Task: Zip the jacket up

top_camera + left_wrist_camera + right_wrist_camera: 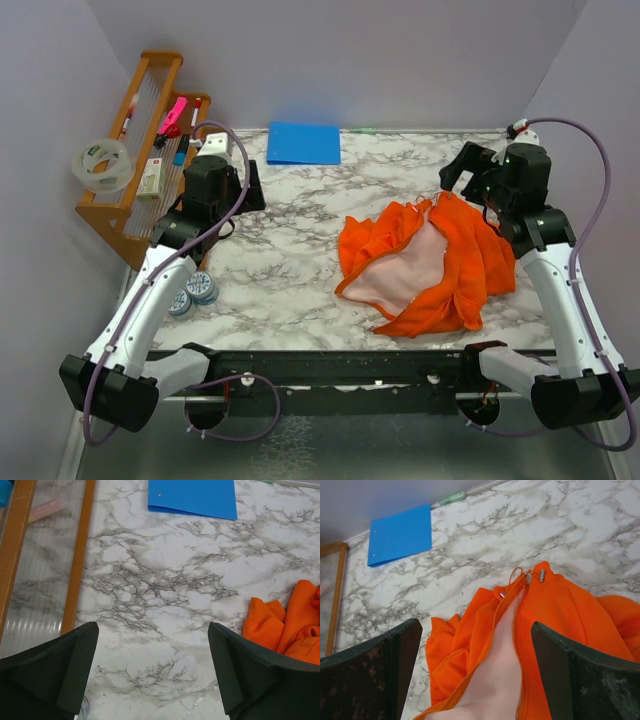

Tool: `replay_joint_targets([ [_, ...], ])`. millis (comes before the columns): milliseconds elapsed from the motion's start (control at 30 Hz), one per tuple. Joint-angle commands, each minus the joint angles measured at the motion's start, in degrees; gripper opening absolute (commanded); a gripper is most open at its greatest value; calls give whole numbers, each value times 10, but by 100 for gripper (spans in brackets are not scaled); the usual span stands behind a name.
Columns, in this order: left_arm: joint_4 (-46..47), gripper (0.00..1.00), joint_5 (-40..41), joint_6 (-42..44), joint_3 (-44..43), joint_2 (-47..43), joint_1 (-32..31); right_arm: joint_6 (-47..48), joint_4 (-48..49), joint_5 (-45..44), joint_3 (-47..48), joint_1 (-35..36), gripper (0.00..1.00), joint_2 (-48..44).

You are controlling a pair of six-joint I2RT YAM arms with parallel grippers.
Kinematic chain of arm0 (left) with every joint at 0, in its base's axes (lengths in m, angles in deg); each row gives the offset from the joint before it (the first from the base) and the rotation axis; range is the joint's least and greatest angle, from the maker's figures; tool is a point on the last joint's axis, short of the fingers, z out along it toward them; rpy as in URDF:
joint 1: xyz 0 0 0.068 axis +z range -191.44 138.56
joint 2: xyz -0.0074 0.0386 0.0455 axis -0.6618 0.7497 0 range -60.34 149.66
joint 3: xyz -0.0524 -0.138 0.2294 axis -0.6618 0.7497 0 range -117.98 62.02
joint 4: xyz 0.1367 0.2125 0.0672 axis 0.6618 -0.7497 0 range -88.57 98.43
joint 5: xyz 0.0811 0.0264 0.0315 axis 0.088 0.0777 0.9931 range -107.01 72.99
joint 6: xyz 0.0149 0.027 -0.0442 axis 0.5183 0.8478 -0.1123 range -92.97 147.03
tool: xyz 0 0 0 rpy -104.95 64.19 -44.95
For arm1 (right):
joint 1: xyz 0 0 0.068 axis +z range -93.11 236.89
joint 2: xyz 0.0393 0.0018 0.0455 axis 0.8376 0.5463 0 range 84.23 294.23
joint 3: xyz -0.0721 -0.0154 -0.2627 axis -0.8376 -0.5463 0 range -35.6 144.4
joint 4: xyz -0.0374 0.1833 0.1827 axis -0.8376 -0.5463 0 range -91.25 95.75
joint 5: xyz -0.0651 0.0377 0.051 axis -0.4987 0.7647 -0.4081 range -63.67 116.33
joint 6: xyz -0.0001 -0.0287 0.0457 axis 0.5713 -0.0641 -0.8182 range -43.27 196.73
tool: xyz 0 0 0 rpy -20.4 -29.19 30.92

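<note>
The jacket (425, 265) lies crumpled on the right half of the marble table, bright orange with its front spread apart and pale pink lining (500, 675) showing. Its zipper is undone: the metal slider (540, 574) sits at the far end, where the two rows of teeth meet. My right gripper (458, 175) hovers just behind that end; in the right wrist view the right gripper (474, 647) is open above the lining, holding nothing. My left gripper (248, 192) is at the back left, open over bare table (152, 670), with the jacket's edge (280, 630) to its right.
A flat blue rectangle (303, 143) lies at the back centre with a green pen (362, 131) beside it. A wooden rack (140, 150) with small items and a tape roll (103, 165) stands at the left. Small round containers (195, 290) sit by the left arm.
</note>
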Motion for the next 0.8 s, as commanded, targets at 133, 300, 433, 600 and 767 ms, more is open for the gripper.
replay_joint_targets([
  [133,17,99,2,-48,19,34,-121,-22,-106,-50,-28,-1,100,-2],
  [300,89,99,-47,-69,64,57,-189,-41,-123,-85,-63,-1,100,12],
  [433,154,99,-118,-52,88,57,-193,-47,-126,-26,-57,-1,100,60],
  [600,130,99,-97,-2,76,54,-192,-47,-124,6,-45,0,100,91],
  [767,102,99,-1,22,96,8,-191,-32,-134,15,-33,-1,100,136],
])
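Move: From the left hand, the near-left corner of the jacket, where the left zip edge ends, is about 26 cm right, 5 cm back and 23 cm below; the bunched left front is some 34 cm right and 9 cm ahead. The right hand has the middle of the right zip edge almost beneath it, about 3 cm ahead, 2 cm left and 25 cm down. The cord ends are roughly 18 cm ahead and 3 cm left of that hand, the bunched front 8 cm ahead and 20 cm left. Both open hands close in on the unzipped jacket without yet taking hold. The right sinks about 13 cm over the right zip edge, tipping its fingers down by over 25 degrees and easing back slightly. The left sweeps right about 14 cm towards the near-left corner, dropping and drawing back a little while it turns clockwise, then levels off beside the jacket. ##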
